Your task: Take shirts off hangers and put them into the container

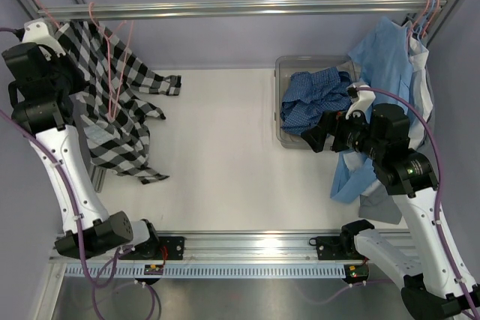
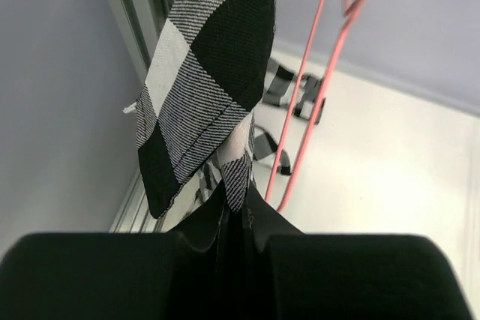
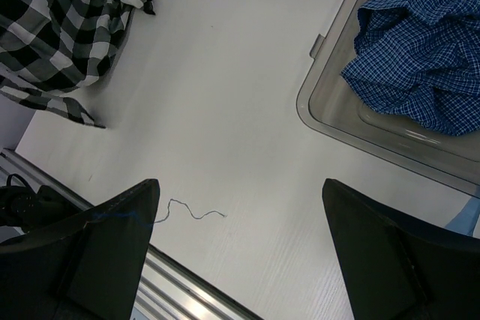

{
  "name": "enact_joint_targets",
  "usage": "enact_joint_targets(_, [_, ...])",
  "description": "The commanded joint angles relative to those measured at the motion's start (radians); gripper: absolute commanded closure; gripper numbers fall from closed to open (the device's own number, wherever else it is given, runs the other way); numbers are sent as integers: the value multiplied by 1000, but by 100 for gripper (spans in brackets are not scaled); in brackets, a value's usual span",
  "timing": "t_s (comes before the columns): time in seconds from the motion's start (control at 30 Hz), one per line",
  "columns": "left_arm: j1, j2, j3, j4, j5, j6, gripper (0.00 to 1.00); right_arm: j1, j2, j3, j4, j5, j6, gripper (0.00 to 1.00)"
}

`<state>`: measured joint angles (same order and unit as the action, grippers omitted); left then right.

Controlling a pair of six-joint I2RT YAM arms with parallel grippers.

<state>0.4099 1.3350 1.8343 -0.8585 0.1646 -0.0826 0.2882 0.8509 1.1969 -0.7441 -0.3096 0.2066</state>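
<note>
The black-and-white check shirt [image 1: 112,103] hangs at the far left on a pink wire hanger [image 1: 112,73], its lower part spread on the table. My left gripper [image 1: 64,39] is up by the shirt's shoulder. In the left wrist view the left gripper [image 2: 236,207] is shut on a fold of the check shirt [image 2: 217,43], with the pink hanger [image 2: 315,88] just to the right. The dark blue shirt [image 1: 315,99] lies crumpled in the clear container [image 1: 281,73]. My right gripper [image 1: 315,139] hovers open beside the container's near left corner, nothing between its fingers [image 3: 240,185].
A metal rail [image 1: 247,9] runs across the back. Light blue and white garments [image 1: 386,58] hang at the right on pink hangers [image 1: 427,5], behind my right arm. A loose thread [image 3: 191,211] lies on the white table. An aluminium rail [image 1: 247,241] edges the front.
</note>
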Motion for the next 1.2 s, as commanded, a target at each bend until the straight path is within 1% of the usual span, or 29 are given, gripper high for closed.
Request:
enact_joint_targets(0.0, [6, -83, 30, 162, 72, -31, 100, 11, -22, 3, 34, -31, 7, 1])
enact_joint_targets(0.07, [4, -114, 20, 151, 78, -72, 100, 11, -23, 0, 29, -32, 2, 1])
enact_joint_targets(0.13, [4, -141, -33, 122, 98, -100, 100, 11, -21, 3, 23, -39, 1, 1])
enact_joint_targets(0.17, [3, -184, -67, 113, 102, -126, 100, 11, -23, 3, 20, -42, -3, 1])
enact_joint_targets(0.2, [0, -209, -105, 105, 105, -135, 100, 11, -27, 0, 20, -45, -3, 1])
enact_joint_targets(0.23, [-5, -236, -197, 95, 96, -144, 100, 11, -29, -2, 20, -48, -4, 1])
enact_joint_targets(0.27, [-11, -293, -245, 93, 87, -155, 100, 11, -29, -2, 19, -51, -10, 1])
enact_joint_targets(0.3, [-37, -321, -289, 87, 78, -152, 100, 11, -30, -2, 15, -59, -13, 1])
enact_joint_targets(0.33, [-54, -344, -361, 60, 37, -145, 100, 11, -30, 0, 12, -62, -18, 1])
enact_joint_targets(0.4, [-91, -382, -400, -3, 3, -122, 100, 11, -27, -3, 6, -74, -27, 1])
enact_joint_targets(0.43, [-100, -395, -435, -61, -23, -118, 100, 11, -26, -6, 5, -78, -26, 1])
enact_joint_targets(0.6, [-141, -529, -578, -97, -27, -86, 100, 11, -30, -51, 46, -129, 7, 1])
enact_joint_targets(0.73, [-189, -660, -639, -82, 127, -31, 100, 42, -26, -49, 43, -121, 1, 0])
enact_joint_targets(0.83, [-229, -697, -649, -96, 217, 10, 100, 65, -23, -53, 38, -111, -4, 0])
enact_joint_targets(0.97, [-281, -703, -649, -128, 303, 55, 100, 77, -30, -54, 38, -108, -10, 1])
enact_joint_targets(1.07, [-304, -688, -658, -129, 455, 63, 100, 85, -30, -46, 34, -103, -19, 1])
enact_joint_targets(1.1, [-313, -674, -659, -123, 552, 61, 100, 86, -26, -31, 32, -108, -24, 1])
enact_joint_targets(1.17, [-327, -660, -656, -94, 640, 52, 100, 91, -19, -5, 29, -112, -36, 0])
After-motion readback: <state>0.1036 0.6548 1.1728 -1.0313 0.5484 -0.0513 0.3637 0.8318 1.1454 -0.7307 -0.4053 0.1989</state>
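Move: The left hand already pinches the black-and-white checkered shirt, with the container on the table about 68 cm to its right, 13 cm farther out and 37 cm below. The navy shirt lies in that container; the pale blue shirts hang some 18 cm to the right of it. An empty pink hanger dangles about 7 cm right of the left hand and 5 cm ahead, near its height. From the right hand the container is roughly 20 cm ahead, 3 cm right and 28 cm down. Keeping its pinch on the checkered shirt, the left hand first lifts a couple of centimetres to bring the hanger clear, then pulls back, right and down away from the rail, ending with a mostly rightward sweep and a clockwise turn of nearly 40 degrees, about 19 cm right, 17 cm back and 11 cm lower in all. The right hand holds nothing and stays wide open, edging some 4 cm left and back, slightly down, towards the incoming shirt while turning about 10 degrees counter-clockwise. ##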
